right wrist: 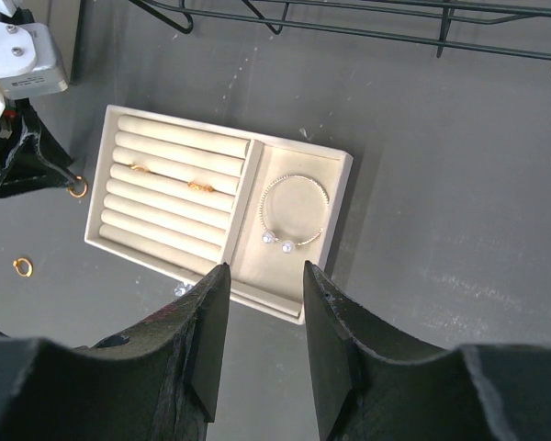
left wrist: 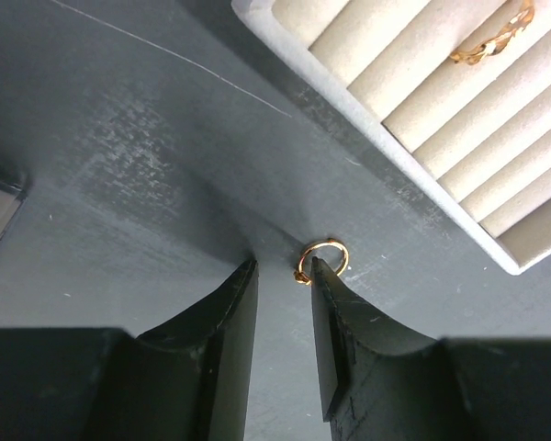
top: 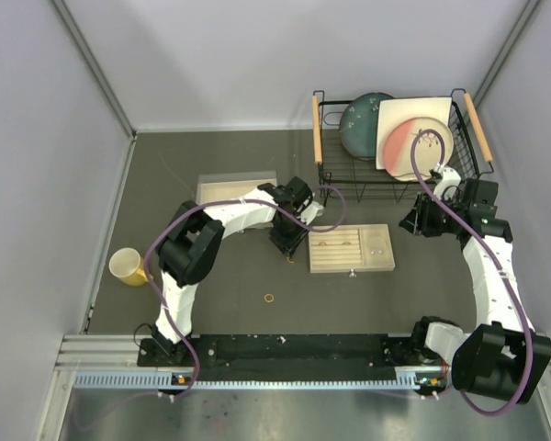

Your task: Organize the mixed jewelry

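A small gold ring (left wrist: 323,260) lies on the dark table, right at the tip of my left gripper's right finger and partly in the gap. The left gripper (left wrist: 283,262) is open, low over the table, just left of the beige slotted tray (top: 351,266). Two gold rings (right wrist: 140,168) (right wrist: 200,186) sit in the tray's slots. A thin silver bracelet (right wrist: 294,211) lies in its right compartment. Another gold ring (top: 270,298) lies loose on the table nearer the arm bases. My right gripper (right wrist: 262,268) hangs open and empty near the tray's right end.
A black wire dish rack (top: 349,175) with plates stands at the back right, close to the right arm. A second beige tray (top: 236,186) lies behind the left arm. A yellow cup (top: 127,266) stands at the left. A tiny clear piece (right wrist: 179,288) lies by the tray's near edge.
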Robot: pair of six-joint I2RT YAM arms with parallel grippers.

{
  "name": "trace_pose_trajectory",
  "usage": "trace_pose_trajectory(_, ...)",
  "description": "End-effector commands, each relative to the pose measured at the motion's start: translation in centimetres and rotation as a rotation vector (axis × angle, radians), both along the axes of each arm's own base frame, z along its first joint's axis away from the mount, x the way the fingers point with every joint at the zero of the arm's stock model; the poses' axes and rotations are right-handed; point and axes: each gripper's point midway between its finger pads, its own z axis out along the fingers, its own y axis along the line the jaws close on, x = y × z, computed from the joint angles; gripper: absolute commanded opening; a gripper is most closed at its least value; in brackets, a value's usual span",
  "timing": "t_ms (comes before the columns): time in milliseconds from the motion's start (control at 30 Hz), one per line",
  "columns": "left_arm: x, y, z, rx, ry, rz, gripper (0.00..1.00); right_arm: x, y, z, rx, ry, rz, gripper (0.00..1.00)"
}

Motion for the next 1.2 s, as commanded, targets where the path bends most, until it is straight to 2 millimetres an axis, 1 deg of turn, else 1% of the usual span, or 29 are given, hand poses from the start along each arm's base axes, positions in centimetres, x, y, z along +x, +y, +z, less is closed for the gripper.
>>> trace_pose_trajectory(0, -0.4, 0.5, -1.3, 0.023, -0.009, 0.014, 0.35, 0.3, -0.4, 0.2, -0.009, -0.020, 0.002, 0.38)
trace_pose_trajectory(267, -1.0, 1.0, -2.4, 0.059, -0.030, 0.002, 0.32, 0.3, -0.4, 0.3, -0.011, -0.023, 0.001, 0.38)
trace_pose_trajectory(500, -1.9, 0.8, -3.2, 0.087, -0.035, -0.027, 0.25, 0.3, -0.4, 0.3, -0.010, -0.022, 0.000, 0.38)
trace_pose_trajectory(533, -2.0, 0.9, -3.3, 0.090, -0.034, -0.029, 0.21, 0.3, -0.4, 0.3, -0.010, -0.022, 0.002, 0.38)
trace_pose_trajectory(633, -2.3, 0.9, -3.7, 0.100, -0.029, -0.036, 0.14, 0.3, -0.4, 0.3, -0.010, -0.022, 0.000, 0.38)
trace_pose_trajectory(767, -2.3, 1.0, -3.8, 0.099, -0.033, -0.036, 0.00, 0.3, -0.4, 0.3, -0.009, -0.020, 0.002, 0.38)
trace_pose_trajectory(800, -2.3, 1.0, -3.8, 0.098, -0.034, -0.037, 0.00, 0.3, -0.4, 0.2, -0.008, -0.019, 0.001, 0.38)
trace_pose_trajectory(900, -2.1, 0.5, -3.0, 0.072, -0.050, -0.040, 0.00, 0.3, -0.1, 0.3, 0.003, -0.019, 0.009, 0.38)
trace_pose_trajectory(1033, -1.5, -0.4, -0.6, 0.003, -0.096, -0.054, 0.00, 0.1, 0.6, 0.9, 0.041, -0.031, 0.040, 0.38)
trace_pose_trajectory(1067, -1.3, -0.8, 0.8, -0.029, -0.123, -0.060, 0.00, 0.0, 0.9, 1.2, 0.054, -0.034, 0.054, 0.39)
trace_pose_trajectory(1133, -1.0, -1.0, 2.1, -0.054, -0.156, -0.080, 0.00, -0.3, 2.0, 1.8, 0.105, -0.040, 0.107, 0.39)
trace_pose_trajectory(1167, -0.7, -1.3, 3.4, -0.082, -0.184, -0.087, 0.00, -0.2, 2.3, 2.3, 0.118, -0.048, 0.125, 0.40)
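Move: The gold ring lies almost under the left hand's fingertips, roughly 1 cm back, 1 cm right and 1 cm below the hand point. The ring tray's middle is about 15 cm to the right and 2 cm farther out. The other loose ring lies some 10 cm back and 4 cm left, and the cream box about 13 cm ahead and 12 cm left. From the right hand, the gold ring is about 25 cm left, 1 cm back and 15 cm down. The left hand stays low over the gold ring, easing down barely half a centimetre towards the table while the wrist tilts some 5 degrees, swinging the fingers' pointing slightly forward. The fingers, about a third open, close slowly at first and then quickly until fully shut, pinching the thin band at its stone side between the tips, and the hand then rises again by about half a centimetre with the grip kept shut. ##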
